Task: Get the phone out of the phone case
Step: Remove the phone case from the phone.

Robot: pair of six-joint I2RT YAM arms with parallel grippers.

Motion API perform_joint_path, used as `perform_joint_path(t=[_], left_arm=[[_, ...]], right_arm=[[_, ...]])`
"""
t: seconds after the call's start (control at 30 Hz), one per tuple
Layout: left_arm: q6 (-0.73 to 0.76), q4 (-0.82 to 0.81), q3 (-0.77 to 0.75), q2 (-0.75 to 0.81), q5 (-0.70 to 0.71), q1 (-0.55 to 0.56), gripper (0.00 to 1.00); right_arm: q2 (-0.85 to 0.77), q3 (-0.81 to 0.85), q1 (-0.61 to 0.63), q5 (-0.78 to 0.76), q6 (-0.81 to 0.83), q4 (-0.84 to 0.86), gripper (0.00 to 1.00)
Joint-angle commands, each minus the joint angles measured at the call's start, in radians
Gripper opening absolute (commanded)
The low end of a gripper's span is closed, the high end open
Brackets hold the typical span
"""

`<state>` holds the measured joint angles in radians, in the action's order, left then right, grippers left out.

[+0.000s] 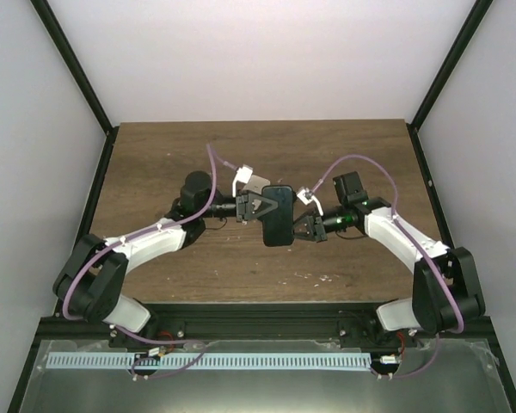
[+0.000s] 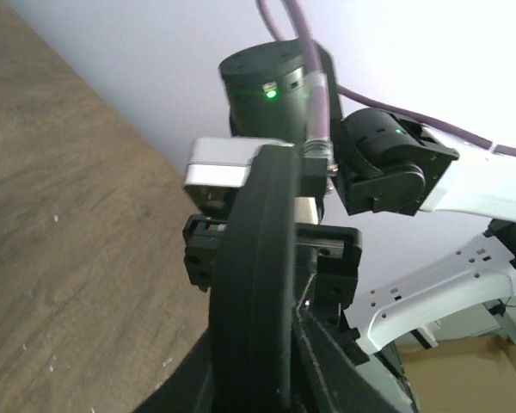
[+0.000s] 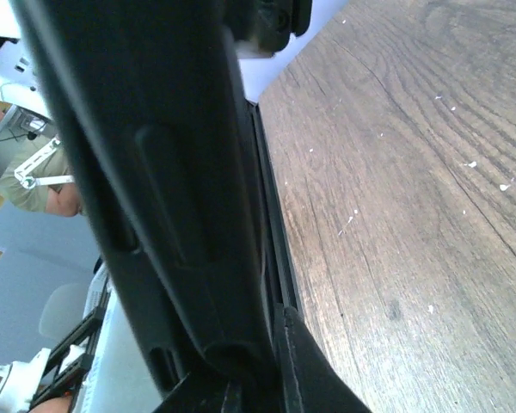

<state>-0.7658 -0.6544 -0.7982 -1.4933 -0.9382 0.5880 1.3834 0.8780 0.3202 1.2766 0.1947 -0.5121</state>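
Observation:
The black phone case (image 1: 277, 215) hangs above the middle of the wooden table (image 1: 155, 163), between both arms. From the left, my left gripper (image 1: 262, 206) is opening around it. The left wrist view shows the case's rounded edge (image 2: 258, 284) standing upright between the left gripper's (image 2: 262, 383) jaws. From the right, my right gripper (image 1: 301, 227) is shut on the case's lower right edge. In the right wrist view the case's side (image 3: 155, 172) with its moulded buttons fills the left half, and one finger (image 3: 314, 370) presses on it. I cannot tell the phone apart from the case.
The dark wood tabletop (image 3: 413, 172) lies below, speckled with small white crumbs. Black frame posts (image 1: 77, 69) and white walls close in the sides and back. A metal rail (image 1: 241, 360) runs along the near edge behind the arm bases.

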Motion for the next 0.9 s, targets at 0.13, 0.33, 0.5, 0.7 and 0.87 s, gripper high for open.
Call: perform_joint_path(t=[0.13,0.33,0.5,0.7,0.87], left_arm=[[0.069,0.222,0.034,0.009,0.084,0.060,0.38],[0.003,0.065,0.074,-0.031,0.110,0.059,0.44],[0.004,-0.003,0.133,-0.010,0.163,0.046,0.43],[-0.041,-0.133,0.208,0.080,0.230,-0.027,0.71],[-0.004,-0.078,0.135,0.063,0.226,-0.037,0.73]], right_arm=[[-0.091,-0.054,0.014,0.075,0.003,0.269,0.01],[-0.085,-0.079,0.015,0.028,-0.035,0.312,0.01],[-0.093,-0.114,0.015,-0.009,-0.042,0.325,0.01],[-0.097,-0.122,0.016,-0.001,-0.021,0.292,0.01],[-0.086,-0.125,0.014,0.066,0.023,0.260,0.01]])
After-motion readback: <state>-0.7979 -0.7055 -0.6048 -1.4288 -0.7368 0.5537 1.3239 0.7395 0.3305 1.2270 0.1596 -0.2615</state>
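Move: The phone in its black case is already between both hands: its middle lies about 2 cm right of the left hand's pads and 3 cm back from them, level with them, and some 4 cm left and 3 cm ahead of the right hand's pads. On the table, some 18 cm below the left hand, the beige phone lies about 12 cm ahead and 5 cm left, the black phone roughly 9 cm ahead and 2 cm right. The left hand lets go of the left side of the cased phone and sinks about 6 cm, its fingers opening in stages to roughly three quarters, then draws some 4 cm to its left, easing forward and slightly back up while turning about 15 degrees counter-clockwise. The right hand keeps its pinch on the right edge, nearly shut, sinking only 1 to 2 cm with a slight tilt, so that it alone holds the cased phone beside the open left fingers. ##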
